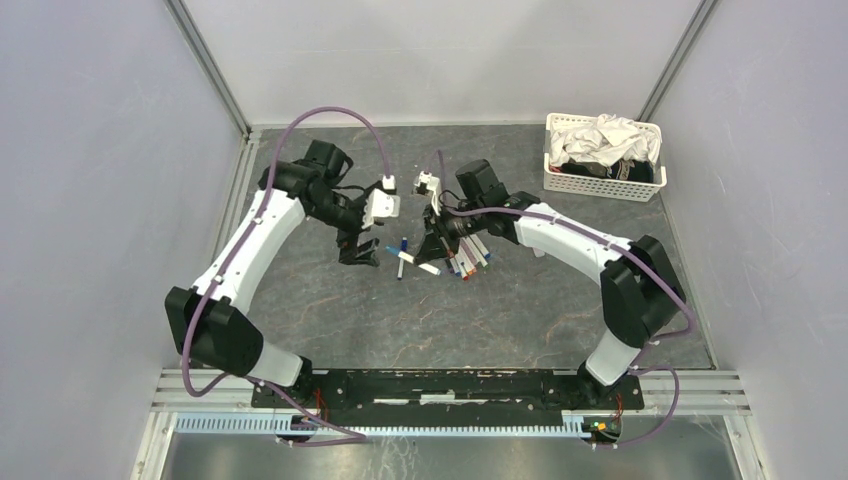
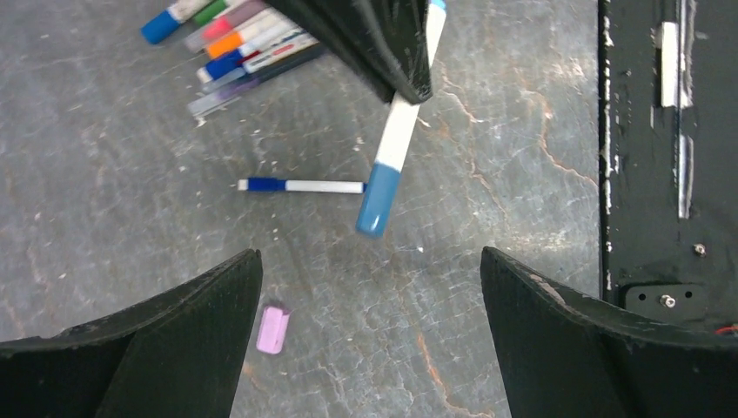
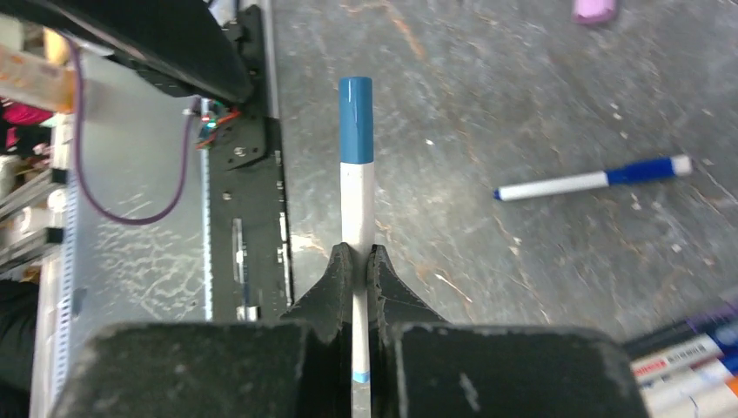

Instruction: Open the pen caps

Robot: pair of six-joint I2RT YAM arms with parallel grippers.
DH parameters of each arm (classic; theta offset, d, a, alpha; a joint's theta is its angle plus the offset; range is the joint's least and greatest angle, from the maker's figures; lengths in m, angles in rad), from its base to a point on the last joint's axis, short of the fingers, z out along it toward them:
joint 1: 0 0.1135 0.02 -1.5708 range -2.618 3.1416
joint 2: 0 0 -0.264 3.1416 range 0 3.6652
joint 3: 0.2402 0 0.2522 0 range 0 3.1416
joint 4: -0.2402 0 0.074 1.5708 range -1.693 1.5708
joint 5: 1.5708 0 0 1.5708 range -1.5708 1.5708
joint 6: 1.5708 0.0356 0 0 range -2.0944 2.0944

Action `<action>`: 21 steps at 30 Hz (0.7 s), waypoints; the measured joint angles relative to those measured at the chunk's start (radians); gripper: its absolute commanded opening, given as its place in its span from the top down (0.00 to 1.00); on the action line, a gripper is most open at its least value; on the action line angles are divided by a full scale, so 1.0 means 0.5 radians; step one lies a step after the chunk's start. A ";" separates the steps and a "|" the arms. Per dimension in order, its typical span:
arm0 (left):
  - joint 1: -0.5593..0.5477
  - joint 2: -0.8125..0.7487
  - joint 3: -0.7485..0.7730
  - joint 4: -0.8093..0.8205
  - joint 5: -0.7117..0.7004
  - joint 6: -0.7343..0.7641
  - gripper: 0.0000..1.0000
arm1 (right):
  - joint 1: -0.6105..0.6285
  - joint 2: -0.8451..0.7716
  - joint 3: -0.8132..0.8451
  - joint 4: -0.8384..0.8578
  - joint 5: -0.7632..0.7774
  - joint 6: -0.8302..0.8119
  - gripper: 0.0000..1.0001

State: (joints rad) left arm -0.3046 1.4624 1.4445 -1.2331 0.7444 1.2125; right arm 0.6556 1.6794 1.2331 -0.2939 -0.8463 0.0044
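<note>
My right gripper (image 3: 357, 257) is shut on the white barrel of a pen (image 3: 357, 192) and holds it above the table. The pen's light-blue cap (image 3: 355, 117) is on and points towards my left gripper. In the left wrist view the same cap (image 2: 378, 200) hangs just beyond my left gripper (image 2: 370, 254), which is open and empty. A loose lilac cap (image 2: 272, 329) lies on the table by its left finger. A white pen with a dark-blue end (image 2: 300, 185) lies alone. Several other pens (image 2: 235, 48) lie in a pile. From above, both grippers (image 1: 358, 250) (image 1: 432, 245) meet mid-table.
A white mesh basket (image 1: 603, 155) of cloth stands at the back right. The black base rail (image 1: 440, 385) runs along the near edge and also shows in the left wrist view (image 2: 666, 131). Grey walls close in both sides.
</note>
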 measured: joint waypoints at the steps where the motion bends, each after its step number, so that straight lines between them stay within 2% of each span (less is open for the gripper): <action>1: -0.029 -0.001 -0.023 0.000 -0.011 0.019 0.02 | 0.011 0.021 0.033 -0.010 -0.066 0.012 1.00; 7: -0.155 -0.031 -0.149 0.002 -0.074 0.092 0.13 | 0.014 0.086 0.131 0.041 -0.304 0.130 1.00; 9: -0.183 -0.060 -0.187 0.010 -0.085 0.098 0.21 | 0.014 0.117 0.156 0.056 -0.359 0.162 1.00; 16: -0.266 -0.104 -0.222 0.042 -0.130 0.117 0.60 | 0.014 0.227 0.200 0.046 -0.452 0.197 1.00; 19: -0.288 -0.107 -0.240 0.091 -0.161 0.130 0.90 | 0.018 0.253 0.209 0.033 -0.496 0.201 0.99; 21: -0.303 -0.121 -0.269 0.108 -0.187 0.146 0.98 | 0.024 0.263 0.212 0.026 -0.508 0.202 0.91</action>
State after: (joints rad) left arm -0.4561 1.4021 1.3102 -1.1790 0.6510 1.2858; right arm 0.6674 1.8111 1.3392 -0.2810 -1.1004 0.1055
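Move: The blue cap of the pen that the right hand holds lies about 4 cm to the left hand's right, 4 cm below it and 1 cm back. On the table some 19 cm below that hand, the slim blue pen lies 4 cm right and 2 cm back, the small purple cap 7 cm left and 2 cm ahead. From the right hand the blue cap sits about 5 cm left, 2 cm ahead and 1 cm up; the pen pile is 10 cm right, 2 cm ahead, 15 cm down. The left hand comes back and down about 3 cm each, and a little right, onto the blue cap, turning some 10 degrees clockwise, its wide-open fingers closing over the later part until the pads pinch the cap from both sides. The right hand keeps its grip on the pen's white barrel and brings the cap to meet them, about 2.5 cm left and 2 cm back, rising first and then settling a little, while its wrist turns roughly 15 degrees. ##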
